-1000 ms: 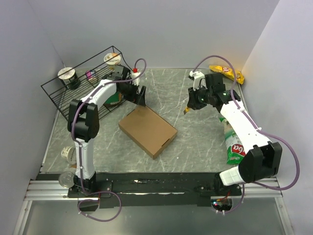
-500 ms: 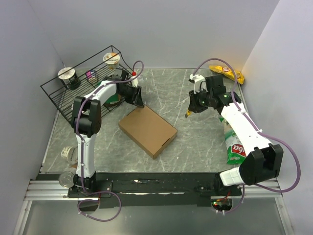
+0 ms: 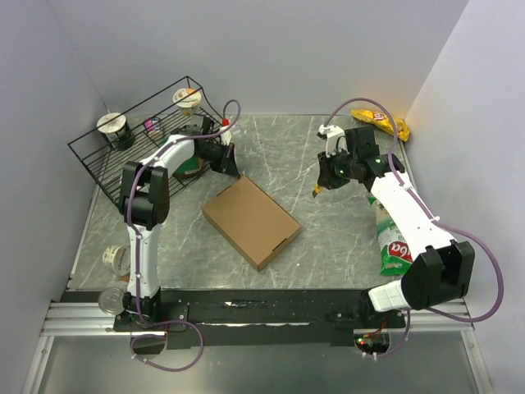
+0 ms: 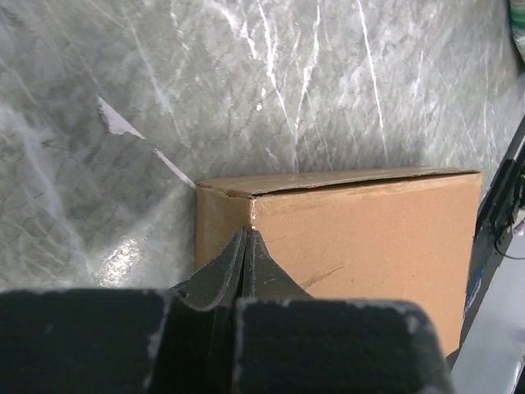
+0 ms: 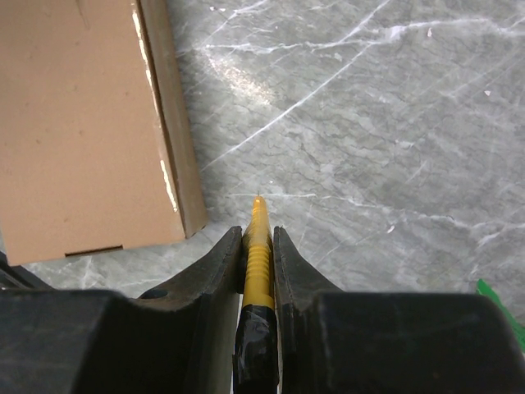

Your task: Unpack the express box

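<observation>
The express box (image 3: 250, 220), a flat brown cardboard carton, lies closed in the middle of the marble table. My left gripper (image 3: 231, 167) is shut with nothing between its fingers. Its tips (image 4: 248, 234) are at the far corner of the express box (image 4: 361, 238); whether they touch it I cannot tell. My right gripper (image 3: 319, 185) hovers to the right of the box, shut on a yellow cutter (image 5: 258, 242) whose handle is wrapped in black tape. The cutter's tip points down at bare table beside the edge of the box (image 5: 74, 123).
A black wire basket (image 3: 98, 160) with cups stands at the back left. A yellow snack bag (image 3: 377, 120) lies at the back right. A green and white bag (image 3: 392, 242) lies under my right arm. Cups and a can (image 3: 112, 279) sit at the near left edge.
My left gripper has gone from open to shut at the box's far corner. My right gripper has drifted slightly toward the near side with the cutter.
</observation>
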Robot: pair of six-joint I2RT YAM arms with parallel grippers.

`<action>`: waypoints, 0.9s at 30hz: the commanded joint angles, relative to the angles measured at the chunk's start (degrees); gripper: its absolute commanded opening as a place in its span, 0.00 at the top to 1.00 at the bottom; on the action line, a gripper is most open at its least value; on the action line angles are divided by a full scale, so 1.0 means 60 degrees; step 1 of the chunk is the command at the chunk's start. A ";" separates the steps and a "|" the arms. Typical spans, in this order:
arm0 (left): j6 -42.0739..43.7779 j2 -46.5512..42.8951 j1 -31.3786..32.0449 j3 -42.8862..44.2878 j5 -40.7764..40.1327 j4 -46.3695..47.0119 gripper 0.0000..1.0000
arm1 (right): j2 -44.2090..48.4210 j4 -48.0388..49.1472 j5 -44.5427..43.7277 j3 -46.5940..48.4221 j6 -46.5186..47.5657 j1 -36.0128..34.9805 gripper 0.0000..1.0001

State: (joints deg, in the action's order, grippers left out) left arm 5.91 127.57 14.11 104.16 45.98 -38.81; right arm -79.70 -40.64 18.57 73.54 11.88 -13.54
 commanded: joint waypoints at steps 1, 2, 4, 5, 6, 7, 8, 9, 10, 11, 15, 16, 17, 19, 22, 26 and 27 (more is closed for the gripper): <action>0.0333 -0.0649 0.0080 0.0131 0.0773 -0.0373 0.99 | -0.0120 0.0197 -0.0223 0.0209 0.0188 0.0104 1.00; 0.0347 -0.0781 0.0080 0.0072 0.1021 -0.0315 0.99 | -0.0134 0.0139 -0.0223 0.0253 0.0203 0.0089 1.00; 0.0362 -0.1132 0.0080 -0.0117 0.1286 -0.0154 0.99 | -0.0207 0.0109 -0.0282 0.0355 0.0290 0.0118 1.00; 0.0362 -0.1236 0.0080 -0.0177 0.1418 -0.0052 0.99 | -0.0266 0.0094 -0.0297 0.0385 0.0305 0.0118 1.00; 0.0362 -0.1338 0.0080 -0.0206 0.1376 -0.0080 0.99 | -0.0310 0.0080 -0.0297 0.0429 0.0320 0.0118 1.00; 0.0580 -0.1528 0.0080 -0.0163 0.1346 -0.0196 0.99 | -0.0339 0.0079 -0.0297 0.0487 0.0320 0.0118 1.00; 0.0771 -0.1646 0.0080 -0.0163 0.1245 -0.0487 0.99 | -0.0368 0.0094 -0.0268 0.0502 0.0320 0.0133 1.00; 0.1265 -0.1778 0.0080 -0.0206 0.1200 -0.0621 0.99 | -0.0398 0.0109 -0.0253 0.0517 0.0291 0.0104 1.00; 0.1473 -0.2112 0.0080 -0.0439 0.1156 -0.0695 0.99 | -0.0413 0.0123 -0.0195 0.0546 0.0262 0.0118 1.00; 0.1679 -0.2319 0.0080 -0.0615 0.1098 -0.0768 0.99 | -0.0442 0.0123 -0.0165 0.0546 0.0232 0.0133 1.00; 0.4571 -0.3490 0.0270 -0.1726 0.0036 -0.1838 0.46 | -0.0501 0.0211 -0.0150 0.0605 0.0188 0.0133 1.00; 0.5176 -0.4334 0.0343 -0.2731 -0.0248 -0.1751 0.39 | -0.0501 0.0226 -0.0165 0.0620 0.0188 0.0118 1.00; 0.5733 -0.4806 0.0474 -0.3306 -0.0613 -0.1590 0.34 | -0.0530 0.0240 -0.0194 0.0649 0.0188 0.0118 1.00; 0.6980 -0.6208 0.0694 -0.5029 -0.1664 -0.0658 0.24 | -0.0515 0.0197 -0.0194 0.0693 0.0144 0.0104 1.00; 0.6576 -0.7225 0.1236 -0.6340 -0.3318 0.0837 0.12 | -0.0515 0.0036 -0.0121 0.0809 0.0130 0.0118 1.00; 0.3433 -0.6848 0.1486 -0.5848 -0.4973 0.1032 0.17 | -0.0486 -0.0067 -0.0106 0.0913 0.0188 0.0118 1.00; 0.1437 -0.6688 0.1414 -0.5687 -0.5388 0.1019 0.17 | -0.0471 -0.0067 -0.0106 0.0942 0.0159 0.0118 1.00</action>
State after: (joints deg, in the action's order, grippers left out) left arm 36.34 84.68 23.40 66.63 28.84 -39.66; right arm -83.09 -41.19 17.47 76.07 13.08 -13.23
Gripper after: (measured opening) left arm 0.844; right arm 0.251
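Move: At the box's far corner, the left hand has its fingers shut; the middle of the box lies about 13 cm back, 4 cm to its right and some 3 cm lower. The green tub sits roughly 13 cm to this hand's left and 2 cm farther out, under the wire rack, whose middle is about 22 cm left, 3 cm ahead and 6 cm up. From the right hand, which still holds the knife, the box's middle is about 18 cm left, 4 cm back and 14 cm below. Rising off the far corner of the box with shut fingers, the left hand climbs about 5 cm, then sweeps back towards its base and slightly left over the box, roughly 15 cm in all, sinking a little at the end. During the sweep the fingers open wide and the hand rolls clockwise some 40 degrees, mostly around the line of its fingers. ##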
